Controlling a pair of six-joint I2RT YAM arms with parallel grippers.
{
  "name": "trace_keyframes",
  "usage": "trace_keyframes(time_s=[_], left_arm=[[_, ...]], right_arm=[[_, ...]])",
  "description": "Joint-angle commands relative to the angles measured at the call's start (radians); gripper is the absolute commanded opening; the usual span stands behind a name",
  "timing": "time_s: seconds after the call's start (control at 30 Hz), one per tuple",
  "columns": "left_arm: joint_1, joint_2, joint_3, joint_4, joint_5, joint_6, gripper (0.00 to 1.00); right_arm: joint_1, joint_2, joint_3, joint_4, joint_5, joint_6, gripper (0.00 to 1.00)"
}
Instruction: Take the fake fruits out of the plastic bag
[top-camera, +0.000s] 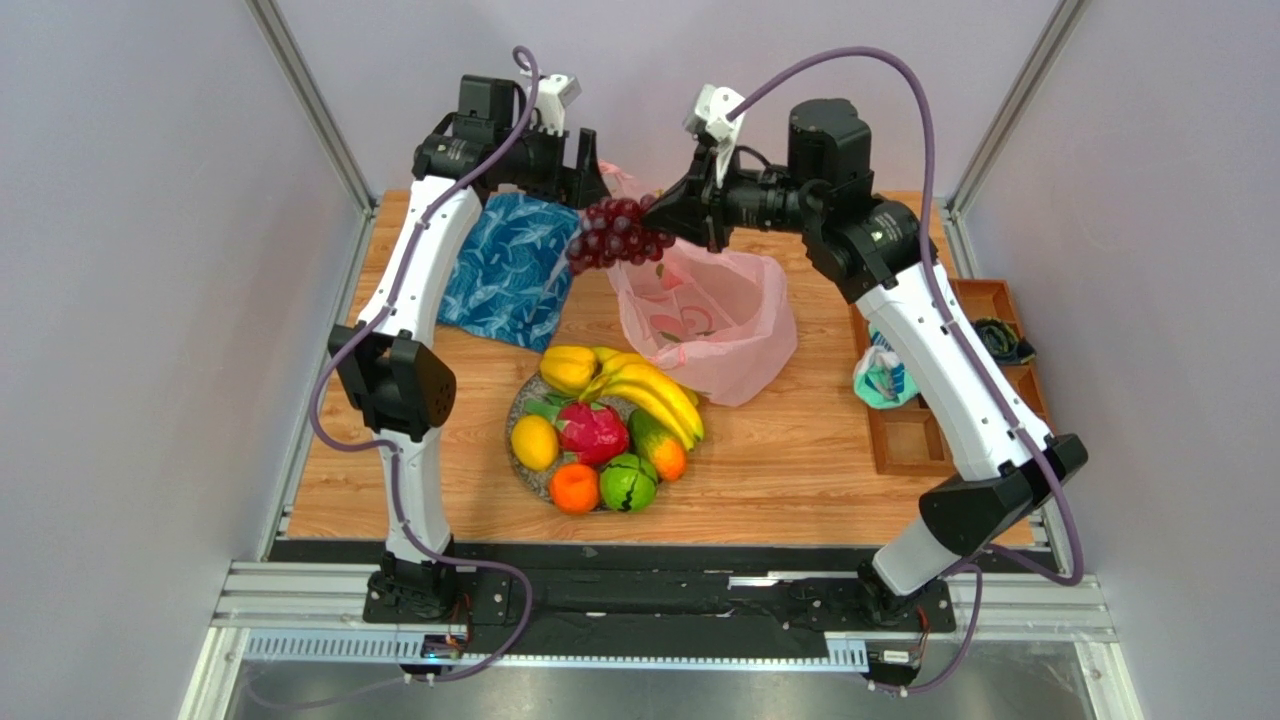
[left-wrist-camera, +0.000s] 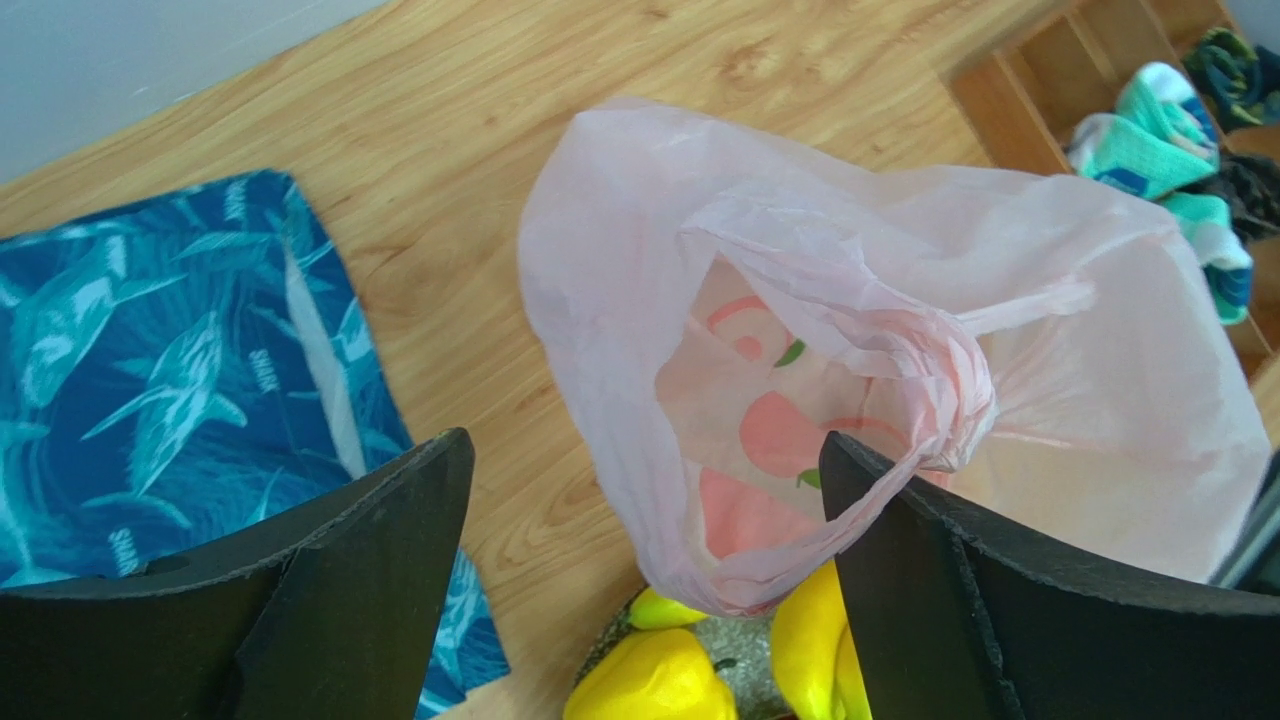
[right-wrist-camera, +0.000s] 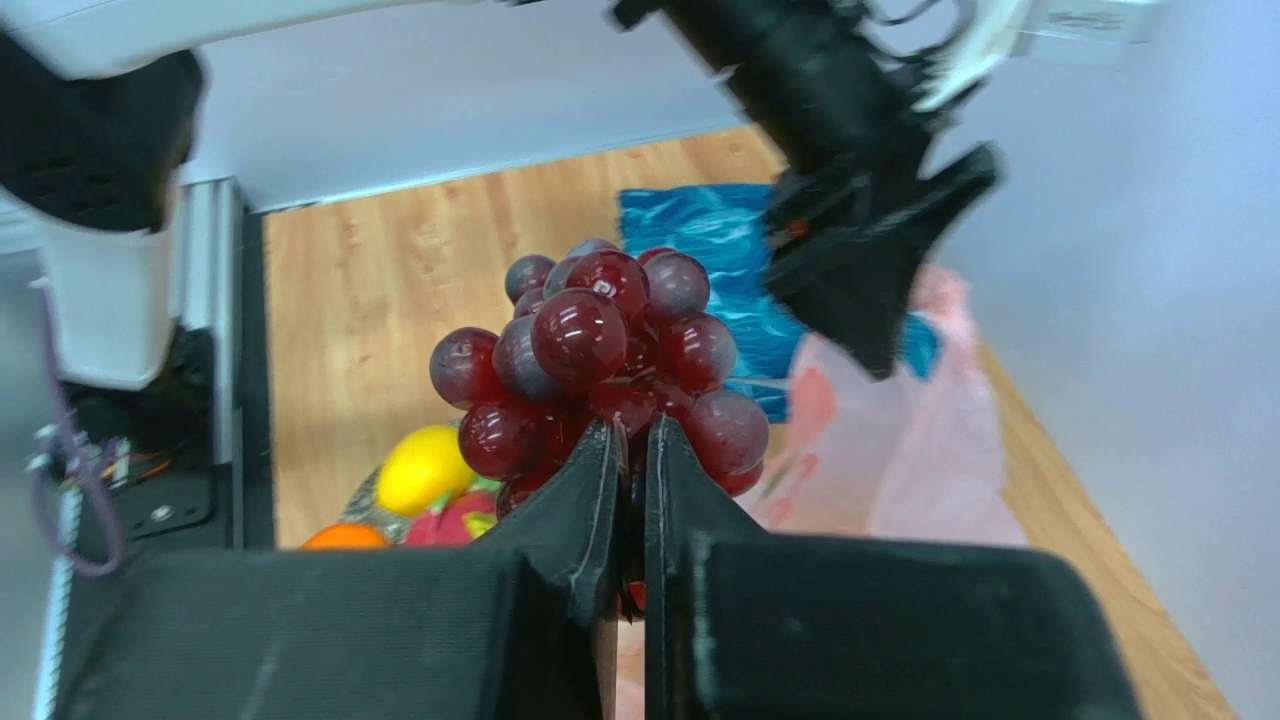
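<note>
The pink plastic bag stands slumped on the table behind the plate, its mouth open upward. My left gripper hangs open above it. In the left wrist view the bag lies below the left gripper, and its twisted handle runs past the right finger's tip. My right gripper is shut on the purple grapes, held in the air beside the bag's top. The grapes bulge out beyond the right gripper's fingertips. Bananas, lemon, dragon fruit, orange, melon and mango lie on the plate.
The speckled grey plate sits at the table's front middle. A blue patterned cloth lies at the back left. At the right edge, a wooden tray holds teal-and-white bundles.
</note>
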Motion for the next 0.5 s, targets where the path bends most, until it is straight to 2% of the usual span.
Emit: trace_keyframes(time_s=[0.0,0.1,0.17,0.33,0.47], left_arm=[[0.041,-0.093,-0.014,-0.006,-0.089,0.004,0.95],[0.072,-0.143,-0.043,-0.020,-0.098,0.015,0.95],[0.095,-0.185,-0.062,-0.024,-0.094,0.016,0.95],[0.139,-0.254,-0.137,-0.023,-0.075,0.010,0.94],[0.161,-0.287,-0.168,-0.024,-0.061,0.007,0.94]], right_arm=[[0.067,-0.054,-0.089,-0.016,-0.079,-0.019,0.00],[0.118,-0.070,-0.190,-0.015,-0.083,-0.030,0.00],[0.127,-0.070,-0.242,0.053,-0.084,0.046,0.00],[0.152,-0.030,-0.230,0.027,-0.087,0.025,0.00],[0.164,-0.039,-0.308,0.028,-0.098,0.028,0.00]])
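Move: The right hand holds the grapes about 42 cm above the plate, whose middle lies some 9 cm back and 8 cm left of it. The bananas are 3 cm back and 1 cm left, the yellow pepper level and 13 cm left, the plastic bag 6 cm ahead and 7 cm right. From the open left hand, the plate is 26 cm back, straight below in width, 28 cm down. Right hand lowers its grapes about 10 cm, back and left towards the plate; open left hand withdraws left. ##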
